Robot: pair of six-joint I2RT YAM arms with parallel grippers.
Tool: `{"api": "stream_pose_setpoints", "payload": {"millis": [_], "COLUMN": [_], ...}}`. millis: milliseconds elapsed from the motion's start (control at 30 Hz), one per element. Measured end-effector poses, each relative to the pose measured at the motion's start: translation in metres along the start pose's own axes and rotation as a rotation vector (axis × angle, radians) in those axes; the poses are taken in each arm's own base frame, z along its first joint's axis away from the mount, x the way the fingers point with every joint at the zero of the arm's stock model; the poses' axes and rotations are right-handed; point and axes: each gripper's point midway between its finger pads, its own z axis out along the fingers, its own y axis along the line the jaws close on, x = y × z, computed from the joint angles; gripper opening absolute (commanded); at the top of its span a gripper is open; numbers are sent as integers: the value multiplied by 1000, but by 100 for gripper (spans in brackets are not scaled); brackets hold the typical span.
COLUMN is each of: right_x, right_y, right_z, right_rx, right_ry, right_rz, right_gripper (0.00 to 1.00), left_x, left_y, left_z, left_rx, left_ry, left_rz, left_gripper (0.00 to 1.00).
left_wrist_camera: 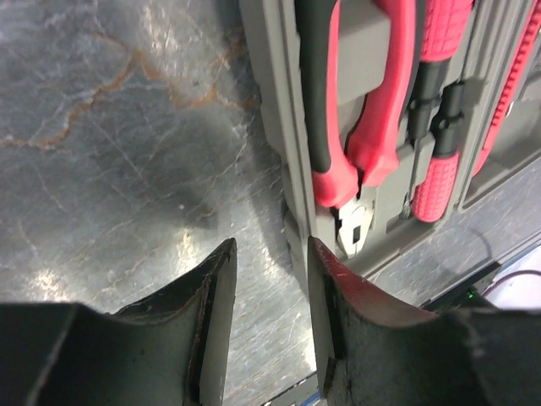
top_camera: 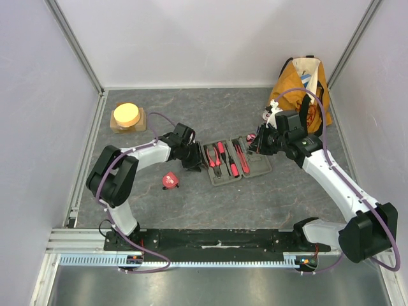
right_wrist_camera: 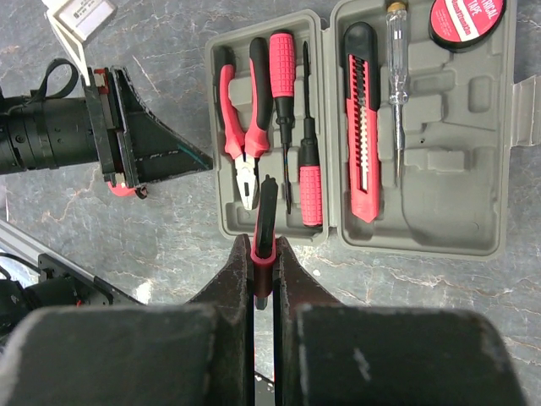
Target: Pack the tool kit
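The grey tool kit case (top_camera: pixel 254 167) lies open at mid-table with pliers (right_wrist_camera: pixel 241 127), screwdrivers (right_wrist_camera: pixel 309 182) and a red cutter (right_wrist_camera: pixel 363 127) seated in its slots. A round red tape measure (top_camera: pixel 170 180) rests on the table left of the case. My right gripper (right_wrist_camera: pixel 265 254) hovers over the case's near edge (right_wrist_camera: pixel 363 233), shut on a small black-and-red tool (right_wrist_camera: pixel 267 211) that points at the case. My left gripper (left_wrist_camera: pixel 270 254) sits low by the case's left edge (left_wrist_camera: pixel 292 220). Its jaws are apart with only bare table between them.
An orange tote bag (top_camera: pixel 303 86) stands at the back right, behind the right arm. A yellow disc on a wooden block (top_camera: pixel 127 116) sits at the back left. A roll of black tape (right_wrist_camera: pixel 465 17) lies in the case's lid half. Grey walls enclose the table.
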Motion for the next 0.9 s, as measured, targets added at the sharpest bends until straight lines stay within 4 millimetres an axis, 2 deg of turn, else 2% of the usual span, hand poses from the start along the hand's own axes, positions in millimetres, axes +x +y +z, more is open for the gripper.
{"api": "stream_pose_setpoints", "payload": {"millis": [200,400,667,800,900], "right_x": [5,14,19,25,34], "right_y": [-3,-10,-17,-22,-27], "right_z": [4,9,16,24,35], "right_rx": [8,22,39,48,44], "right_ry": [16,45,71,98,140], "right_rz": [5,8,13,9,7], "right_gripper": [0,0,0,0,0], "left_x": [-18,-32,-36,-42,-51], "left_y": [-8,-8,-9,0,15], "left_z": [6,16,16,13,5], "left_rx": [5,-28,-57,-73,-94], "left_ry": [-50,-68,-57,-58,-62], "left_rz": [-20,-31,-35,-42,-32], "left_gripper": [45,28,15,14,12]}}
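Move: For my left hand, the grip spot on the far half of the case's left rim is about 4 cm ahead, 1 cm right, nearly level; the pliers lie about 3 cm ahead and 4 cm right, the tape measure 11 cm left and 4 cm back. My right hand holds a small black-and-red tool; the case's right half is about 3 cm ahead, 1 cm right and 16 cm down, the red knife 4 cm ahead and 4 cm left. I slide my left hand forward along the case's left rim, about 4 cm, my half-open fingers closing as I arrive until they pinch the rim, then I pull it left some 2 cm. Meanwhile my right hand keeps its grip on the small tool and sinks about 5 cm towards the right half, slowly, then faster, tipping slightly steeper. ##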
